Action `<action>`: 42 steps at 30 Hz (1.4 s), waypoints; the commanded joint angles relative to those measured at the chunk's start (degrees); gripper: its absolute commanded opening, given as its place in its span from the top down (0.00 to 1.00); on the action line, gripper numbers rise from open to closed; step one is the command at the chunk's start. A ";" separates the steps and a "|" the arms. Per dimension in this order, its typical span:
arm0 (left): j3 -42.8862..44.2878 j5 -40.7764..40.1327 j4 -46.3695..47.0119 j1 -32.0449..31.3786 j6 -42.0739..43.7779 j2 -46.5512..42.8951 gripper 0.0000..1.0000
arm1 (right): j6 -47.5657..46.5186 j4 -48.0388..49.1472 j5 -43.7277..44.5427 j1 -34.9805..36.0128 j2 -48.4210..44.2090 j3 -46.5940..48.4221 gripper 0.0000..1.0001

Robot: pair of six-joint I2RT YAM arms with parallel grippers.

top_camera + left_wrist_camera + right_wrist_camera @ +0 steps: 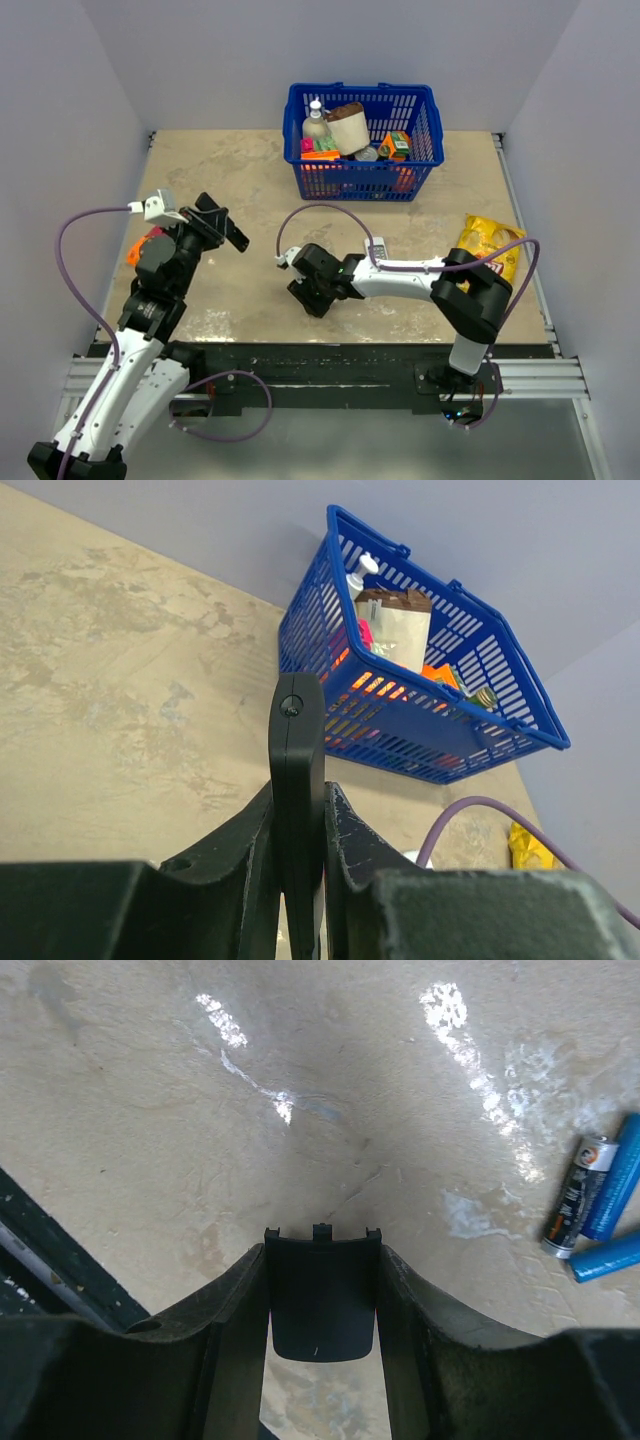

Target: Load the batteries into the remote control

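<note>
My left gripper [212,224] is raised above the table's left side and shut on the long black remote control [297,742]. The remote stands edge-on between the jaws and sticks out past the fingertips [238,238]. My right gripper [322,1255] hangs low over the near middle of the table [312,295]. It is shut on the small black back cover [320,1300], tabs pointing away. Two blue batteries [612,1188] and a black-and-silver cell [577,1196] lie on the table to the right of the right fingers. I cannot make them out in the top view.
A blue basket [420,165] full of groceries stands at the back. A white-grey remote [379,248] lies by the right arm. A yellow snack bag [490,245] lies at the right edge. An orange object [135,250] sits beside the left arm.
</note>
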 commanded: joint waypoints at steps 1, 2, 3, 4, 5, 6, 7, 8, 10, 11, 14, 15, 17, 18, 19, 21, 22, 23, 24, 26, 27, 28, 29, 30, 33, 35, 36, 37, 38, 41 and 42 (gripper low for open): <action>-1.55 3.86 2.91 0.31 -0.35 0.30 1.00 | 2.27 3.07 3.98 1.31 0.52 -1.11 0.70; -2.16 4.83 3.00 0.23 -0.53 0.39 1.00 | 2.71 3.16 4.51 1.40 0.78 -1.29 0.68; -2.43 5.36 3.00 0.31 -0.62 0.48 1.00 | 2.80 3.07 5.56 1.58 1.22 -1.46 0.67; -2.78 5.71 2.91 0.31 -0.80 0.30 1.00 | 3.07 2.99 6.00 1.75 1.31 -1.47 0.63; -3.40 6.41 4.83 0.23 -0.97 0.13 1.00 | 3.16 3.07 6.27 1.84 1.58 -1.64 0.61; -3.84 6.59 5.11 0.31 -1.15 -0.05 1.00 | 3.16 2.99 6.62 1.93 1.84 -1.73 0.60; -4.28 6.77 5.89 0.23 -1.32 -0.48 1.00 | 3.24 2.90 7.14 2.02 2.28 -1.73 0.59; -5.32 7.20 6.34 0.31 -1.33 -0.84 1.00 | 3.42 2.72 7.67 2.11 2.46 -1.73 0.57; -6.21 7.73 7.39 0.31 -1.76 -1.45 1.00 | 3.60 2.11 8.20 2.37 2.98 -1.64 0.53; -6.91 8.26 7.66 0.31 -1.77 -1.63 1.00 | 3.77 1.84 8.20 2.37 2.90 -1.47 0.50; -8.14 9.40 8.71 0.23 -1.94 -2.07 1.00 | 3.95 1.14 7.68 2.63 2.64 -0.94 0.38; -8.50 9.58 8.80 0.31 -1.94 -2.07 1.00 | 4.12 0.70 7.59 2.63 2.46 -0.68 0.37; -9.38 9.76 9.24 0.31 -2.12 -2.25 1.00 | 4.56 -0.26 7.33 2.72 1.94 0.28 0.32; -9.73 9.84 9.41 0.23 -2.20 -2.60 1.00 | 4.82 -0.53 7.15 2.72 1.84 0.81 0.28; -9.99 9.85 9.50 0.23 -2.47 -3.21 1.00 | 5.17 -0.88 6.97 2.72 1.32 1.25 0.25; -10.69 11.16 9.59 0.23 -2.47 -3.83 1.00 | 6.32 -1.67 6.36 2.72 -0.52 2.57 0.18; -10.78 11.25 9.24 0.05 -2.30 -4.61 1.00 | 7.36 -1.85 6.18 2.81 -1.40 3.01 0.16; -10.78 11.34 9.07 -0.04 -2.21 -4.97 1.00 | 7.90 -2.02 6.01 2.72 -2.37 3.80 0.15; -10.78 11.25 8.89 -0.21 -1.77 -5.32 1.00 | 8.77 -2.02 5.57 2.64 -4.64 4.07 0.14; -10.61 11.60 8.45 -0.65 -1.42 -6.20 1.00 | 10.62 -3.68 7.49 2.63 -6.50 5.73 0.13; -10.70 11.69 8.45 -0.65 -1.50 -6.38 1.00 | 10.80 -4.56 9.76 2.46 -7.99 6.44 0.11; -10.78 11.95 8.54 -0.65 -1.68 -6.55 1.00 | 11.59 -5.70 11.18 2.37 -8.70 7.84 0.03; -10.78 12.22 8.71 -0.65 -2.03 -6.55 1.00 | 11.86 -7.98 12.41 2.02 -9.40 8.37 0.02; -10.78 12.39 9.32 -0.65 -2.64 -6.47 1.00 | 11.86 -8.96 12.77 0.89 -11.15 8.81 0.02; -11.48 14.32 11.95 -0.65 -3.43 -5.77 1.00 | 13.17 -9.59 12.43 -3.77 -14.41 8.12 0.02; -11.66 14.94 13.37 -0.65 -3.96 -5.06 1.00 | 13.00 -7.84 7.95 -8.84 -17.83 5.66 0.02; -11.32 15.12 13.46 -0.65 -4.75 -3.84 1.00 | 12.83 -7.74 6.72 -10.10 -18.63 5.39 0.02; -9.92 15.81 13.37 -0.65 -4.75 -3.13 1.00 | 11.26 -7.74 6.19 -10.98 -20.20 5.13 0.02; -9.21 16.60 13.37 -0.57 -4.58 -2.43 1.00 | 9.85 -7.30 6.27 -11.42 -20.83 4.95 0.02; -8.06 19.51 15.12 -0.65 -2.74 0.21 1.00 | 5.28 -5.38 7.93 -11.52 -22.50 3.20 0.02; -8.32 19.60 16.35 -0.65 -2.38 0.91 1.00 | 4.66 -4.58 8.20 -11.52 -22.59 2.32 0.03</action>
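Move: The right hand holds the small black battery cover some 1 cm above the bare table spot it is meant for, directly beneath. From that hand, the cluster of batteries lies about 10 cm ahead and 4 cm right, the white remote about 14 cm ahead and 19 cm right. The left hand, still holding the black remote in the air, has that spot roughly 20 cm to its right, 8 cm back and 26 cm below. Right hand releases the battery cover onto the table, then rises about 15 cm forward-right; left lowers, swinging right. ##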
